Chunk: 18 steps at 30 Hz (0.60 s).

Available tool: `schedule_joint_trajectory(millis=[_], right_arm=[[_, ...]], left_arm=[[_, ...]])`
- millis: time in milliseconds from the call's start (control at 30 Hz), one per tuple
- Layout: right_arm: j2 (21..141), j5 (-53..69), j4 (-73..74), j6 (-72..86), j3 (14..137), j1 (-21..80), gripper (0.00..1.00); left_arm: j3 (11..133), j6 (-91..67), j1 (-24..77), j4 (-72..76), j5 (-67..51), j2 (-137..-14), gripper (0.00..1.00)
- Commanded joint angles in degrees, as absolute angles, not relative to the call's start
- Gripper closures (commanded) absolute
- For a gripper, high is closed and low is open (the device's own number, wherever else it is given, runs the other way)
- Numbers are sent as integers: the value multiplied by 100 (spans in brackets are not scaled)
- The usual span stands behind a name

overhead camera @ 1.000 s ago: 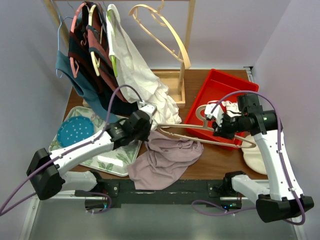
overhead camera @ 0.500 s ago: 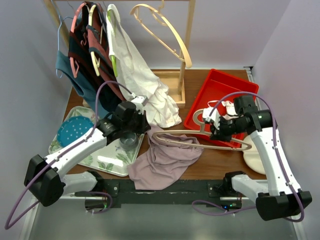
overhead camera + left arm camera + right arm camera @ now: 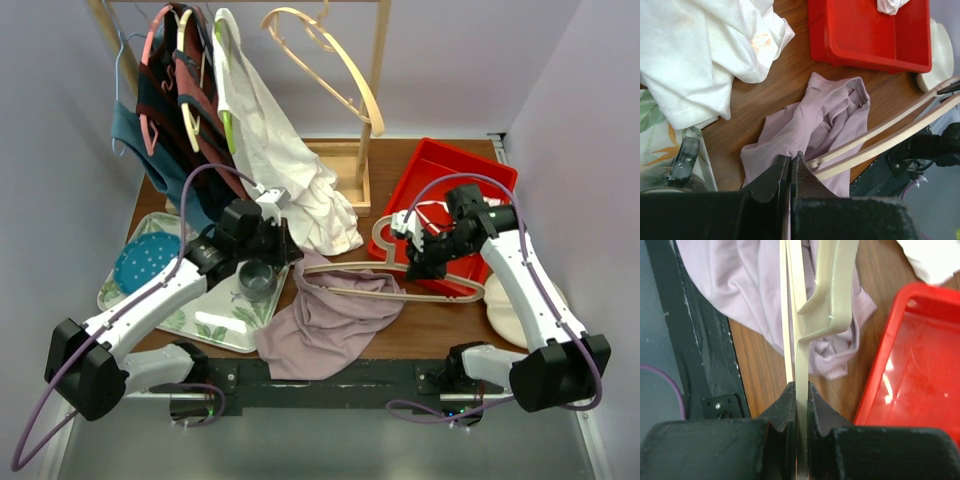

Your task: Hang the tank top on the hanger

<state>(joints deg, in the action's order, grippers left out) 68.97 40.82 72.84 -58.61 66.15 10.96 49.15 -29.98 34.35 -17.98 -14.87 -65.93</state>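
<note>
The mauve-pink tank top (image 3: pixel 330 318) lies crumpled on the wooden table near the front edge. My left gripper (image 3: pixel 291 262) is shut on a fold of its upper left edge, as the left wrist view shows, with the left gripper (image 3: pixel 791 155) pinching the tank top (image 3: pixel 827 112). My right gripper (image 3: pixel 418 267) is shut on the pale wooden hanger (image 3: pixel 440 293) near its hook and holds it flat and low. The hanger's left arm reaches into the top's opening. In the right wrist view, my right gripper (image 3: pixel 801 388) clamps the hanger (image 3: pixel 829 295) above the tank top (image 3: pixel 747 285).
A red tray (image 3: pixel 430 175) with a white-and-pink garment (image 3: pixel 452 214) stands behind the hanger. A large white shirt (image 3: pixel 290 170) hangs from the rack with other clothes and a spare wooden hanger (image 3: pixel 325 55). A floral tray (image 3: pixel 205 322), blue plate (image 3: pixel 150 262) and grey cup (image 3: pixel 257 281) sit left. A cream object (image 3: pixel 508 318) lies right.
My right gripper has carried the hanger left and toward the tank top. My left arm has risen a little and turned, still holding the top's edge, which now lies over the hanger's left arm.
</note>
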Motion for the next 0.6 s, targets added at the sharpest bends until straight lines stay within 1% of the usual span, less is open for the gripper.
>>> schedule_joint_trajectory(millis=[0, 133, 233, 333, 400, 500, 567], right_arm=[[6996, 4571, 6358, -5302, 6531, 1520, 100], [7163, 4754, 5968, -5063, 6530, 1679, 100], [7373, 4835, 5994, -5063, 6688, 1688, 100], [7269, 3966, 5407, -4326, 6671, 1670, 100], [6981, 3832, 5100, -4184, 6444, 1573, 100], [6890, 4033, 4965, -4113, 6232, 1573, 100], [7048, 4743, 5167, -4297, 6240, 1608, 100]], left_arm=[[4913, -3278, 3244, -1406, -2003, -6390, 100], [4782, -3585, 2998, -1117, -2574, -6276, 100], [4816, -3578, 2839, -1273, -2602, -6214, 100], [4852, -3445, 2594, -1537, -2505, -6091, 100], [4799, -3463, 2409, -1573, -2531, -5942, 100], [4711, -3611, 2338, -1460, -2741, -5924, 100], [4650, -3735, 2338, -1196, -2934, -6029, 100]])
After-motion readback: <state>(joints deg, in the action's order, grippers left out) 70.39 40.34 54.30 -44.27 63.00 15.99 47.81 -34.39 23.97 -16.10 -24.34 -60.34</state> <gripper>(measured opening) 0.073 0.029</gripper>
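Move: The left hand holds the tank top's ribbed edge; the hanger's free left end is about 2 cm to its right, 2 cm back and 2 cm below. The mug sits some 10 cm to this hand's left, 5 cm back. From the right hand, gripping the hanger, the tank top's held edge lies about 27 cm left and 3 cm ahead, near its own height; the red tray's middle is some 11 cm right, 13 cm ahead and 14 cm below. Thread the hanger's free end beneath the ribbed edge: with the right gripper still clamped on the hanger, shift about 3.5 cm left, then 3 cm forward with a slight clockwise turn. Meanwhile raise the left gripper about 3.5 cm, easing left and a little forward in the second half and rolling its left side down some 10 degrees, keeping the cloth pinched. ##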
